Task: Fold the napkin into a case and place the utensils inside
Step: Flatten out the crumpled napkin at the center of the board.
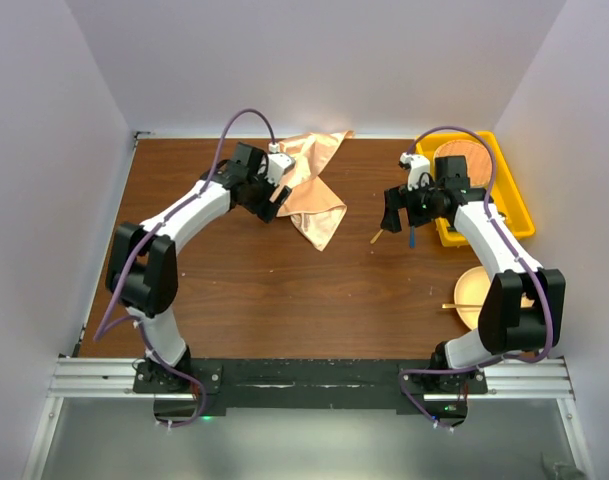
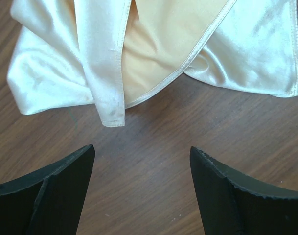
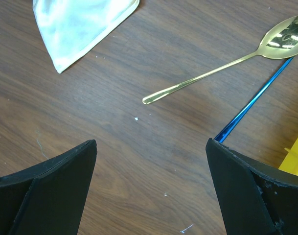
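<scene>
The peach satin napkin (image 1: 316, 185) lies crumpled and partly folded over itself at the back middle of the table (image 1: 264, 280). In the left wrist view the napkin (image 2: 153, 54) fills the top. My left gripper (image 1: 271, 205) (image 2: 141, 156) hovers open just short of its near edge, over bare wood. A gold spoon (image 3: 207, 73) (image 1: 377, 237) and a blue-handled utensil (image 3: 251, 105) (image 1: 411, 238) lie on the table right of the napkin. My right gripper (image 1: 404, 215) (image 3: 151, 147) stands open above them, empty. No case is in view.
A yellow tray (image 1: 514, 195) (image 3: 296, 156) at the back right holds a wood-toned plate (image 1: 459, 160). A second plate (image 1: 472, 290) sits near the right arm's base with a gold utensil (image 1: 456, 306) across its rim. White walls close in three sides.
</scene>
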Controlling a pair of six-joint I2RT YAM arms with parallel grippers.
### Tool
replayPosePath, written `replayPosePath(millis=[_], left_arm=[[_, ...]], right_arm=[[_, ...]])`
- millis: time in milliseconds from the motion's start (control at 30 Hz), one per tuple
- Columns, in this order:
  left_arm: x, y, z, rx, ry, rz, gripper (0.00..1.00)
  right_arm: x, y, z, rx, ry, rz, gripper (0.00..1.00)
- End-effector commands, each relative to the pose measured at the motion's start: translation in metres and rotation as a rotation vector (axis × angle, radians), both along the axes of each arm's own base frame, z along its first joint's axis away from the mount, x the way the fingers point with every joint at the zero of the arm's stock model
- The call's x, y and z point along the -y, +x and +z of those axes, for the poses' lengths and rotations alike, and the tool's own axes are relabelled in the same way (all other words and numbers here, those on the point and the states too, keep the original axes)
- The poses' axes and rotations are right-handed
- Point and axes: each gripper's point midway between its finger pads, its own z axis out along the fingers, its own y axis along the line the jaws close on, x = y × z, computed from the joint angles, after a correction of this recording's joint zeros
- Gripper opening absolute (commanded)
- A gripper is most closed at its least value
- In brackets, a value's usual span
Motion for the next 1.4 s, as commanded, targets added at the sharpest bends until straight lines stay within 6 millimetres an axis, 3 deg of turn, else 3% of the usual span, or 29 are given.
replayPosePath(millis=[0, 400, 467, 500, 600, 633, 700, 833, 867, 967, 1067, 1100, 1167, 1200, 1267, 1300, 1367], left_arm=[[0.004, 0.025, 0.006, 0.049, 0.003, 0.023, 0.82], [-0.022, 0.059, -0.041, 0.013, 0.126, 0.147, 0.72], [-0.024, 0.069, -0.039, 0.012, 0.120, 0.169, 0.65], [-0.029, 0.069, -0.048, -0.017, 0.127, 0.177, 0.61], [-0.018, 0.078, -0.045, -0.035, 0.066, 0.147, 0.36], [-0.011, 0.079, -0.041, -0.038, 0.036, 0.125, 0.16], [0.012, 0.078, -0.023, -0.036, -0.061, 0.040, 0.00], [0.071, 0.066, 0.036, -0.011, -0.291, -0.131, 0.00], [0.094, 0.058, 0.062, 0.009, -0.355, -0.187, 0.00], [0.147, 0.036, 0.108, 0.047, -0.495, -0.319, 0.00], [0.183, 0.022, 0.135, 0.027, -0.614, -0.375, 0.00], [0.191, 0.017, 0.141, 0.008, -0.659, -0.402, 0.00], [0.198, 0.016, 0.150, -0.019, -0.725, -0.389, 0.00], [0.200, 0.013, 0.154, -0.025, -0.741, -0.403, 0.00], [0.202, 0.012, 0.163, -0.025, -0.785, -0.404, 0.00], [0.205, 0.006, 0.166, -0.039, -0.807, -0.428, 0.00], [0.208, 0.001, 0.174, -0.053, -0.849, -0.440, 0.00]], right_arm=[[0.001, 0.011, 0.021, 0.061, 0.000, -0.014, 0.98], [0.000, 0.020, 0.025, 0.061, 0.003, -0.015, 0.98], [0.000, 0.021, 0.027, 0.065, 0.002, -0.018, 0.98], [0.001, 0.020, 0.027, 0.060, 0.000, -0.021, 0.98], [0.000, 0.019, 0.028, 0.054, 0.010, -0.029, 0.98], [-0.002, 0.018, 0.031, 0.055, 0.020, -0.027, 0.98], [-0.004, 0.016, 0.034, 0.049, 0.031, -0.024, 0.98], [-0.010, 0.016, 0.047, 0.076, 0.061, 0.007, 0.98], [-0.012, 0.016, 0.049, 0.083, 0.071, 0.018, 0.98], [-0.026, 0.013, 0.063, 0.105, 0.143, 0.069, 0.98], [-0.042, 0.012, 0.085, 0.144, 0.239, 0.115, 0.98], [-0.045, 0.011, 0.089, 0.151, 0.271, 0.106, 0.98], [-0.052, 0.015, 0.119, 0.267, 0.326, 0.112, 0.98], [-0.055, 0.011, 0.121, 0.281, 0.357, 0.116, 0.98], [-0.060, 0.011, 0.149, 0.404, 0.390, 0.127, 0.98], [-0.059, 0.011, 0.146, 0.419, 0.385, 0.117, 0.98], [-0.066, 0.010, 0.158, 0.502, 0.376, 0.148, 0.98]])
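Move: The napkin's near-left flap, the left hand's aim, lies about 6 cm ahead of it, 2 cm to its left and 8 cm below. The napkin's middle is some 11 cm ahead and 8 cm right, its near corner about level and 12 cm right; the gold spoon lies about 3 cm ahead and 26 cm right. From the right hand that flap is roughly 9 cm ahead and 27 cm left. Left hand dips forward, pinches the napkin's flap, lifts it about 23 cm rightward and up; right hand rises too. ##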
